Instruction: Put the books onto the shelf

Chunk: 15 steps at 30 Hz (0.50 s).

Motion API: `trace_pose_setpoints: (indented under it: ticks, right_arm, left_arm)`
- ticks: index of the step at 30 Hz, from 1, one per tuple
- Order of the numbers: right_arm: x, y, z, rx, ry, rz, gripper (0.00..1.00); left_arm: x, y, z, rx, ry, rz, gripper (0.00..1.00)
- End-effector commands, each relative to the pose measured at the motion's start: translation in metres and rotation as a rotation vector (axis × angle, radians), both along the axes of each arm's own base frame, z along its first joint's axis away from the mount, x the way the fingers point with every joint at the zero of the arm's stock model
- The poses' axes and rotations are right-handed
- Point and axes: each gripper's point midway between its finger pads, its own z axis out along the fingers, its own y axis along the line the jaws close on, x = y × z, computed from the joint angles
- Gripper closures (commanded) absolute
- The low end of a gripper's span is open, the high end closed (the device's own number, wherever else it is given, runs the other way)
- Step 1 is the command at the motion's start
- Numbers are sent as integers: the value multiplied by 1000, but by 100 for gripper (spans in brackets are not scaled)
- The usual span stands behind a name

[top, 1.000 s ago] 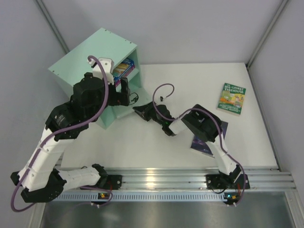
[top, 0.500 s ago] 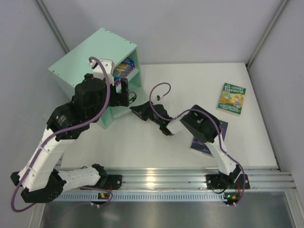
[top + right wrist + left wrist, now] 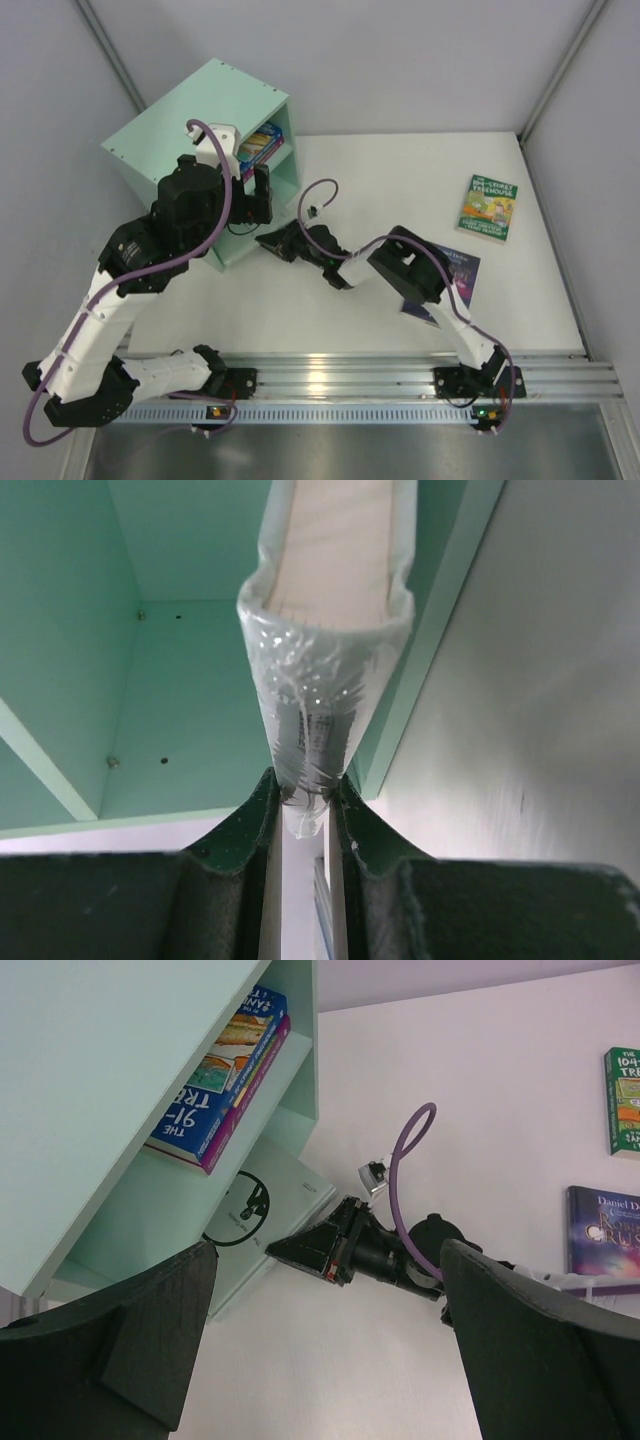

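Observation:
The mint-green shelf [image 3: 190, 120] stands at the back left, lying open toward the right. Two books, a blue-yellow one [image 3: 225, 1060] over a magenta one [image 3: 245, 1090], lie in its upper compartment. My right gripper [image 3: 268, 241] is shut on the edge of a pale, plastic-wrapped book [image 3: 325, 650] with a black ring on its cover [image 3: 262, 1200]; that book reaches into the lower compartment. My left gripper [image 3: 252, 198] hangs open just in front of the shelf [image 3: 120, 1050], holding nothing. A green book [image 3: 490, 207] and a dark purple book [image 3: 458, 272] lie on the table at the right.
The white table [image 3: 400, 170] is walled by grey panels behind and at both sides. The right arm [image 3: 405, 268] stretches low across the middle, partly over the purple book. Its purple cable [image 3: 315, 195] loops upward. An aluminium rail [image 3: 350, 375] runs along the near edge.
My right arm has slid left toward the shelf, carrying the pale book deeper into the lower compartment. The left arm has stayed where it was, open.

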Motion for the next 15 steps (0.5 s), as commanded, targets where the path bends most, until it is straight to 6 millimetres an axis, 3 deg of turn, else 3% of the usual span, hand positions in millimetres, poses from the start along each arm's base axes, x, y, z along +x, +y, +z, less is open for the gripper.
trace_pose_setpoints:
  ticks: [1,7,11,12,15]
  right_arm:
    - [32,5,71,166,-156,-10,100]
    - [69,-18,35,76,-95,-71,100]
    - [89,-25,25,62,-73,-85,98]
    - [95,-23,31,66,-82,-84,96]
    - [109,-25,16,-14,-49,-106,98]
  left_arm:
    - [6,-1,8,-29,-32,19,1]
    - [6,-3,2,-21,-17,16,2]
    - [6,-5,3,-35,-19,8,1]
    - [5,-7,2,-38,-15,-2,1]
    - [5,-7,-5,-29,0,-4,1]
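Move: The right hand holds the grey book by its spine, partly inside the shelf's lower compartment; the book's middle is about 3 cm ahead and 5 cm left, level with the hand. The front edge of the shelf's far side wall is some 15 cm ahead and 10 cm right. The two shelved books are about 17 cm ahead, neither left nor right, 15 cm higher. From the left hand, that wall edge lies roughly 24 cm ahead, 5 cm right and 33 cm down. Keeping its pinch on the grey book's spine, the right hand carries it about 9 cm forward, slightly right, towards the far side wall. ##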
